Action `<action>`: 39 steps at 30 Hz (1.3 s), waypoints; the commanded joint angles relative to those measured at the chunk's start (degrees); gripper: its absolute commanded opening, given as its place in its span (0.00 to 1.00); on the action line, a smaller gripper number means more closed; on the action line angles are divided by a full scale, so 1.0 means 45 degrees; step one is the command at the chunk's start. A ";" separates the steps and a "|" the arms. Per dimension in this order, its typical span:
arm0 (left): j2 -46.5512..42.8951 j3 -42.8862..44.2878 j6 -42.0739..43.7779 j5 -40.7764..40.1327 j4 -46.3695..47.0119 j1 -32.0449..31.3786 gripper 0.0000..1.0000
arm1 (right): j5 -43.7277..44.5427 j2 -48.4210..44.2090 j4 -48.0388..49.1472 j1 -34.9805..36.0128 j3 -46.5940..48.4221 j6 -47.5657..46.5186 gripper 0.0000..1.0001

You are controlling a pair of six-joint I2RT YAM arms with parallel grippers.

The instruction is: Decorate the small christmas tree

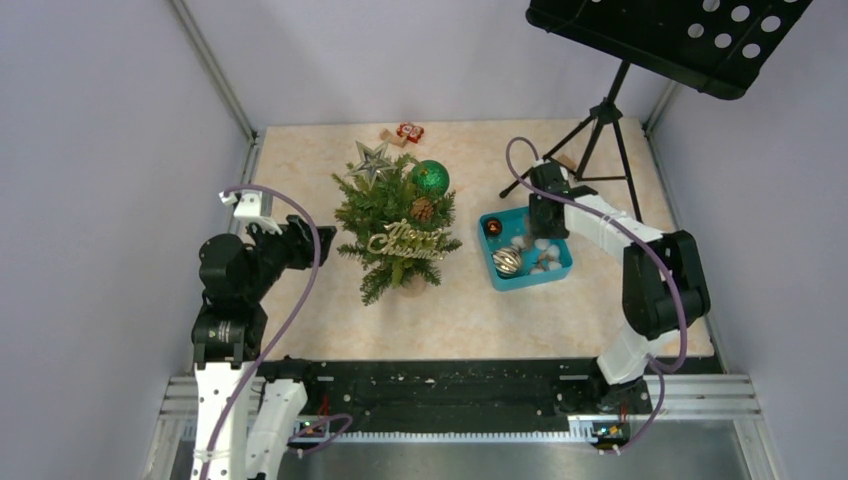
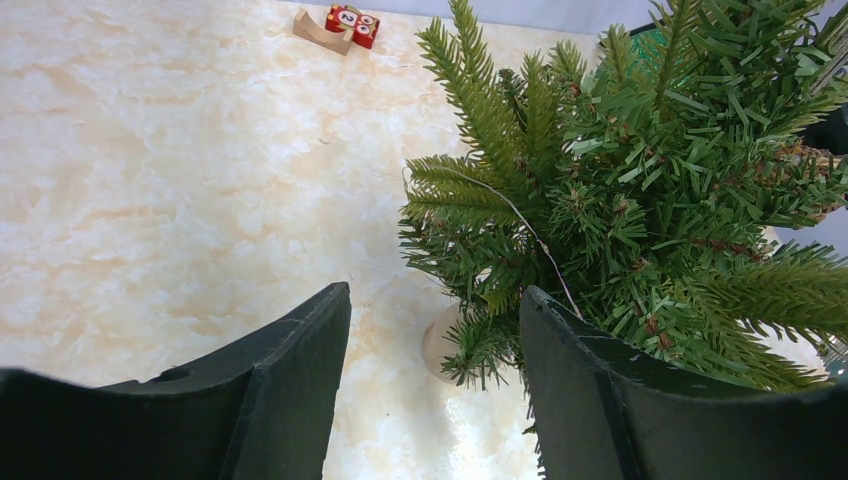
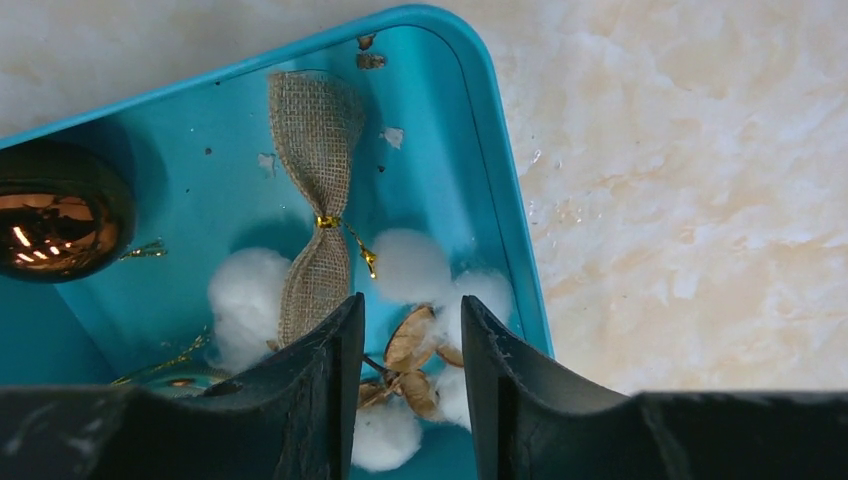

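The small christmas tree (image 1: 398, 228) stands mid-table with a silver star (image 1: 370, 160), a green ball (image 1: 431, 178), a pine cone (image 1: 422, 210) and a gold "Merry Christmas" sign (image 1: 405, 242) on it. My left gripper (image 1: 300, 243) hovers just left of it, open and empty (image 2: 435, 290), with the tree's branches (image 2: 620, 180) and pale base (image 2: 440, 345) ahead. My right gripper (image 1: 545, 218) is down in the teal tray (image 1: 490, 265). Its jaws (image 3: 412, 305) are narrowed on a cotton boll (image 3: 412, 345) with brown husks, which lies between the fingers, not yet gripped.
The tray (image 3: 500, 180) also holds a burlap bow (image 3: 318, 200), a shiny bronze ball (image 3: 55, 225) and loose cotton puffs (image 3: 245, 295). A red numbered block (image 1: 409, 131) lies behind the tree. A black tripod music stand (image 1: 600, 120) rises at the back right.
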 commanded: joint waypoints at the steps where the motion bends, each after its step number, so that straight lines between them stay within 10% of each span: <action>1: -0.0045 0.0055 0.0188 -0.0049 0.0390 0.0070 0.67 | -0.0126 0.0349 0.0960 -0.0212 -0.0472 0.0480 0.39; 8: -0.0052 0.0107 0.0271 -0.0118 0.0296 0.0070 0.67 | -0.0176 0.1046 0.1386 -0.0433 -0.0582 0.0397 0.31; 14: -0.0035 0.0241 0.0402 -0.0191 0.0180 0.0070 0.67 | -0.0194 0.0684 0.1465 -0.0422 -0.0797 0.0302 0.00; 39: 0.0507 0.0733 0.0705 0.0914 0.1090 0.0072 0.67 | -0.1229 -0.5068 -0.0383 -0.0437 0.1598 -0.0912 0.00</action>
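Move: The right hand, open and pointing steeply down into the blue tray, has the cotton sprig about 4 cm below it and 1 cm to its right, level fore and aft. The burlap bow lies some 4 cm ahead and 3 cm left of the hand, the brown ball 5 cm ahead and 10 cm left, the striped ball 8 cm left and 1 cm back. From the left hand the sprig is roughly 40 cm right, 12 cm ahead and 28 cm below. Fingers shut on the cotton sprig in the blue tray: the right hand first sinks about 4 cm onto the sprig and closes fully, pinching its thin twig. It then lifts almost straight up by roughly 13 cm, still gripping, with the fingertips swinging forward and up some 15 degrees. ##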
